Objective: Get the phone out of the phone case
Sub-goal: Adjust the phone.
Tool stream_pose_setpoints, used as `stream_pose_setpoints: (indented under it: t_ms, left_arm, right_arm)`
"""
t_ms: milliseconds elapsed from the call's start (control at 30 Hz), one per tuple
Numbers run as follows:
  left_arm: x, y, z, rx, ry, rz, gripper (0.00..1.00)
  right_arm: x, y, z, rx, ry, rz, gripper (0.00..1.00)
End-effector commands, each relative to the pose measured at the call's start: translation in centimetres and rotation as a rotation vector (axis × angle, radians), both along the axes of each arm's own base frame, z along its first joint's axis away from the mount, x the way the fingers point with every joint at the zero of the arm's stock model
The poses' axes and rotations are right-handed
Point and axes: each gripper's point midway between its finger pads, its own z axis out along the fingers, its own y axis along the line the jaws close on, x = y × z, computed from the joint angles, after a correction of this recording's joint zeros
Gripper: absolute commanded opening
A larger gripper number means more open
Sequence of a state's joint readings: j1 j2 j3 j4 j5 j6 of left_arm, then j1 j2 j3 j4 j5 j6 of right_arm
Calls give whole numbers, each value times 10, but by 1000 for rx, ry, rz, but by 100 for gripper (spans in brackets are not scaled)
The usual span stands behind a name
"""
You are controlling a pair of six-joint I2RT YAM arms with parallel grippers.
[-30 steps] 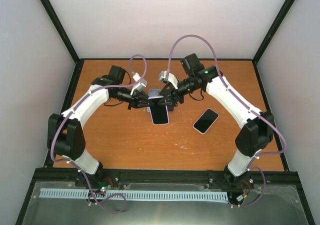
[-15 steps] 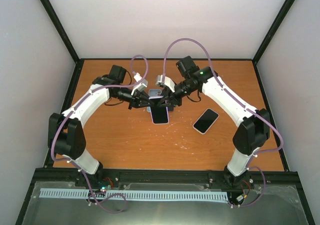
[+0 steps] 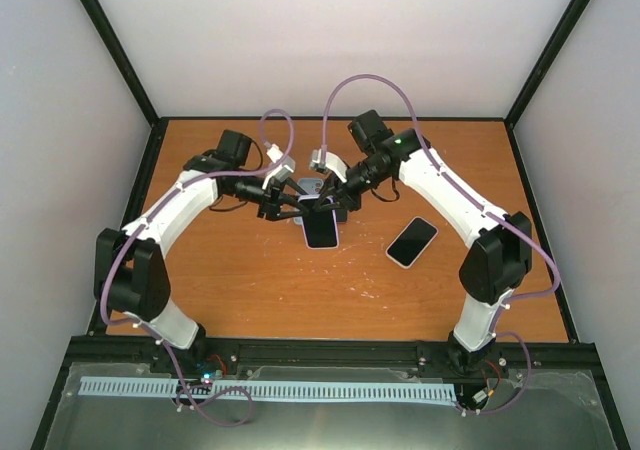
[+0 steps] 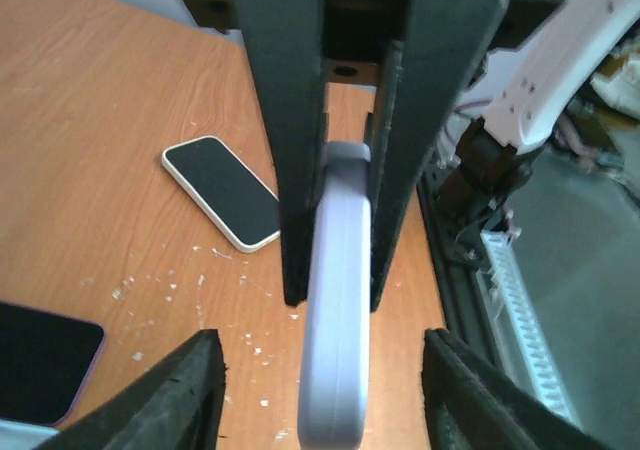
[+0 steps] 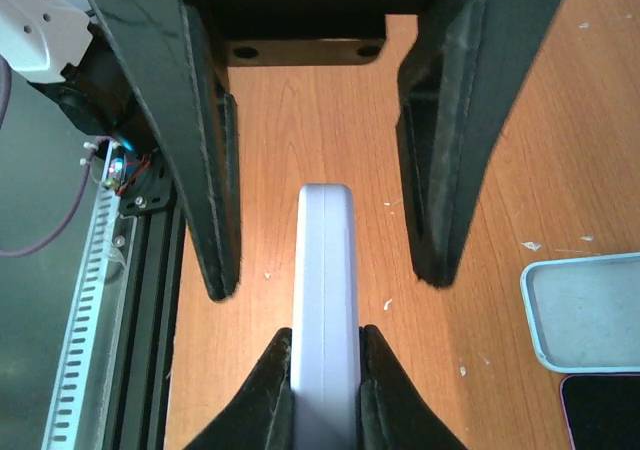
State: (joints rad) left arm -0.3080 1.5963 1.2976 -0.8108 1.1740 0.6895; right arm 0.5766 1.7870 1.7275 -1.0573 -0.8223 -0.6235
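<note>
The phone [image 3: 321, 228], dark screen towards the top camera, sits in a lavender phone case [image 5: 326, 270] and hangs in the air between the two arms. My right gripper [image 5: 325, 332] is shut on the case's upper edge, one finger on each face. My left gripper [image 4: 322, 335] faces it from the other side and stands open, its pads well off both faces of the case [image 4: 335, 300]. In the top view the left gripper [image 3: 298, 207] and right gripper [image 3: 337, 201] nearly meet above the phone. The case's back is hidden.
A white-rimmed phone [image 3: 412, 242] lies screen-up on the wooden table [image 3: 250, 290] to the right. A light blue empty case [image 5: 585, 310] and another dark phone [image 5: 603, 410] lie on the far side below the grippers. Black frame rails edge the table.
My left gripper has opened and let go of the case. My right gripper has closed onto the case's edge and shifted slightly left.
</note>
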Motion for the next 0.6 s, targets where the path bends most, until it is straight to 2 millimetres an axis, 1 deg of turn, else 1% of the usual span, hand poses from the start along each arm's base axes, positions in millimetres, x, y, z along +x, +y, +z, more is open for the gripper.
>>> stream_pose_setpoints:
  t_ms: [0, 167, 233, 300, 367, 400, 433, 467, 500, 567]
  left_arm:
    - [8, 16, 28, -94, 17, 82, 62]
    - [16, 42, 41, -141, -3, 212, 80]
    - [14, 50, 49, -161, -23, 245, 85]
    - [14, 54, 52, -166, -34, 271, 93]
    - [11, 58, 50, -163, -17, 298, 95]
    - [8, 60, 47, -164, 8, 304, 95]
    - [4, 60, 48, -170, 8, 302, 96]
    - [0, 60, 46, -172, 20, 303, 96]
    - [-4, 61, 46, -176, 23, 306, 99]
    - [-10, 61, 48, -185, 17, 308, 100]
  right_arm:
    - [7, 1, 31, 97, 31, -30, 3]
    - [23, -3, 62, 208, 77, -95, 3]
    - [26, -4, 78, 263, 93, -104, 3]
    - [28, -5, 94, 311, 105, -114, 3]
    - [30, -7, 109, 354, 122, -121, 3]
    - [31, -9, 117, 378, 129, -120, 3]
    - [30, -11, 124, 398, 139, -116, 3]
    - [28, -12, 130, 419, 144, -102, 3]
    - [25, -12, 135, 433, 144, -90, 3]
    - [19, -14, 140, 454, 152, -67, 3]
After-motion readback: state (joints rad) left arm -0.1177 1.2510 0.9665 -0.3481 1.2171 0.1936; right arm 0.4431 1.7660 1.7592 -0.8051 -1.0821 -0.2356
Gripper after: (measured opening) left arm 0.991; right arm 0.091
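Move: The cased phone is held upright in the air between the hands, its middle about 1 cm left, 4 cm back and 4 cm below the right hand, and 3 cm right, 4 cm back and 4 cm below the left. On the table some 18 cm below lie, from the right hand, the pale blue case about 17 cm ahead and 4 cm left, a black phone 17 cm ahead and 2 cm right, and a white-rimmed phone 5 cm ahead and 21 cm right. Still pinching the cased phone near its upper right corner, the right hand lifts it about 7 cm up and 4 cm forward, tilting by some 20 degrees, its left side rising. The left hand, already loose around the phone's edge, spreads its fingers fully and backs away to the left some 6 cm and up 4 cm, swinging about 15 degrees counter-clockwise. ##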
